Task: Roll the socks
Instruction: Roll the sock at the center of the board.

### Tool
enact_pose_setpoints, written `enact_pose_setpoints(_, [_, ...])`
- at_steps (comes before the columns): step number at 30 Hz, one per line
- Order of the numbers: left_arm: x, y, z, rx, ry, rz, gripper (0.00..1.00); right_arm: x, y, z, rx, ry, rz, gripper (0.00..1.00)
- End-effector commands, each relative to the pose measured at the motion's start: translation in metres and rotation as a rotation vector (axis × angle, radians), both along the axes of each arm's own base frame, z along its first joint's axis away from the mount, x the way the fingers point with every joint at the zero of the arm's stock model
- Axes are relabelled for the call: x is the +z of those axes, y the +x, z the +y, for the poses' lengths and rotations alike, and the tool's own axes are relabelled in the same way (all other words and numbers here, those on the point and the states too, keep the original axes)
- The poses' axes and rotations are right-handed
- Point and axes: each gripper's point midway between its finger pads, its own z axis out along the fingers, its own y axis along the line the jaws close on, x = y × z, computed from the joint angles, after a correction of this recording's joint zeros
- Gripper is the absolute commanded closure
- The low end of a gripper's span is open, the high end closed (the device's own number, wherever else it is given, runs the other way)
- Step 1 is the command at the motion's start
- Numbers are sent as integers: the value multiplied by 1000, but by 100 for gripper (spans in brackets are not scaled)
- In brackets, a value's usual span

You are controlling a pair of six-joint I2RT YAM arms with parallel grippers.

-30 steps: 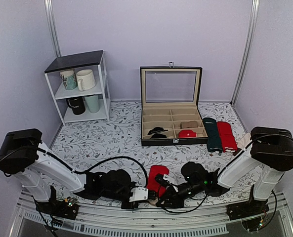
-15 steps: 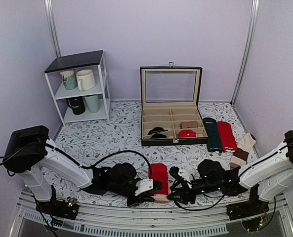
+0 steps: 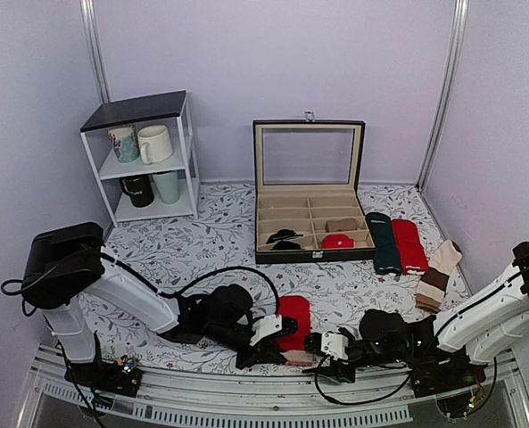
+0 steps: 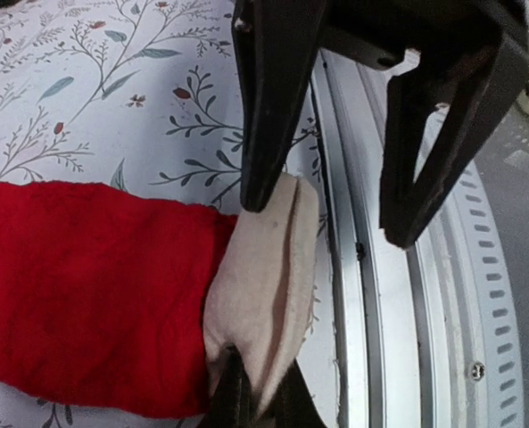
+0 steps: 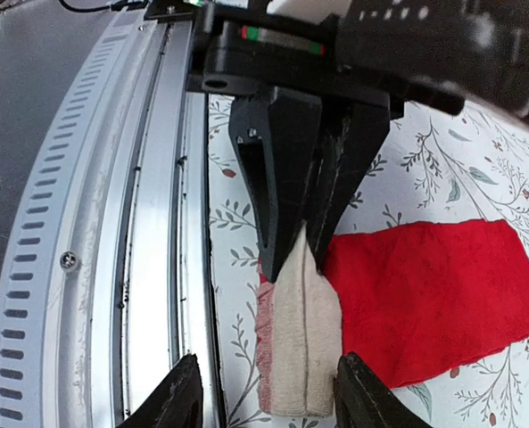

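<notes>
The socks (image 3: 293, 319) lie flat near the table's front edge: bright red knit with a beige end (image 3: 296, 358) pointing at the rail. My left gripper (image 4: 257, 390) is shut on that beige end (image 4: 264, 267), pinching its edge. From the right wrist view the left gripper (image 5: 300, 254) shows clamped on the far edge of the beige end (image 5: 304, 348). My right gripper (image 5: 268, 379) is open, its fingers either side of the beige end's near edge, not gripping it. In the top view the right gripper (image 3: 332, 346) sits just right of the socks.
A metal rail (image 4: 398, 294) runs right beside the beige end. Further back stand an open compartment case (image 3: 309, 223), a dark green sock (image 3: 384, 242), a plain red sock (image 3: 409, 245), beige-brown socks (image 3: 436, 272) and a white shelf with mugs (image 3: 148, 160).
My right gripper has opened and drawn back to the right, rising a little. The left gripper has shifted right and stays shut on the beige end.
</notes>
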Motion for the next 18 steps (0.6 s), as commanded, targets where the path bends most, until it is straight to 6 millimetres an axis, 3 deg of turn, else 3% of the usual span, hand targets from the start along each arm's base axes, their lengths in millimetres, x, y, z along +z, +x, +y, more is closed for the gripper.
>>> enact_pose_setpoints(1, [-76, -21, 68, 28, 338, 135, 100, -4, 4, 7, -15, -15, -31, 49])
enact_pose_setpoints(5, [-77, -22, 69, 31, 338, 140, 100, -14, 10, 8, -65, -47, -28, 51])
enact_pose_setpoints(10, [-79, -22, 70, 32, 342, 144, 100, -25, 9, 9, -77, -85, 5, 61])
enact_pose_setpoints(16, [-81, -20, 68, 32, 347, 145, 100, -33, 8, 5, -116, -106, 68, 84])
enact_pose_setpoints(18, [-77, -17, 65, 40, 332, 124, 100, -35, 7, 3, -127, -115, 89, 87])
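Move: Just below the open right fingers is the right edge of the sock's folded cream end, about 3 cm down, 1 cm ahead and 1 cm to the left. The middle of the sock's red part lies some 8 cm ahead of that hand and 5 cm left, and the metal rail runs roughly 5 cm behind it. From the left hand, already pinching the opposite edge, the right edge is about 6 cm to the right and level fore and aft. Sinking about 2.5 cm and easing slightly forward, the right hand brings its half-open fingers down astride the right edge of the cream end, then closes them most of the way and pinches the fabric. The left hand stays in place with its fingers shut, keeping its hold on the other edge. ##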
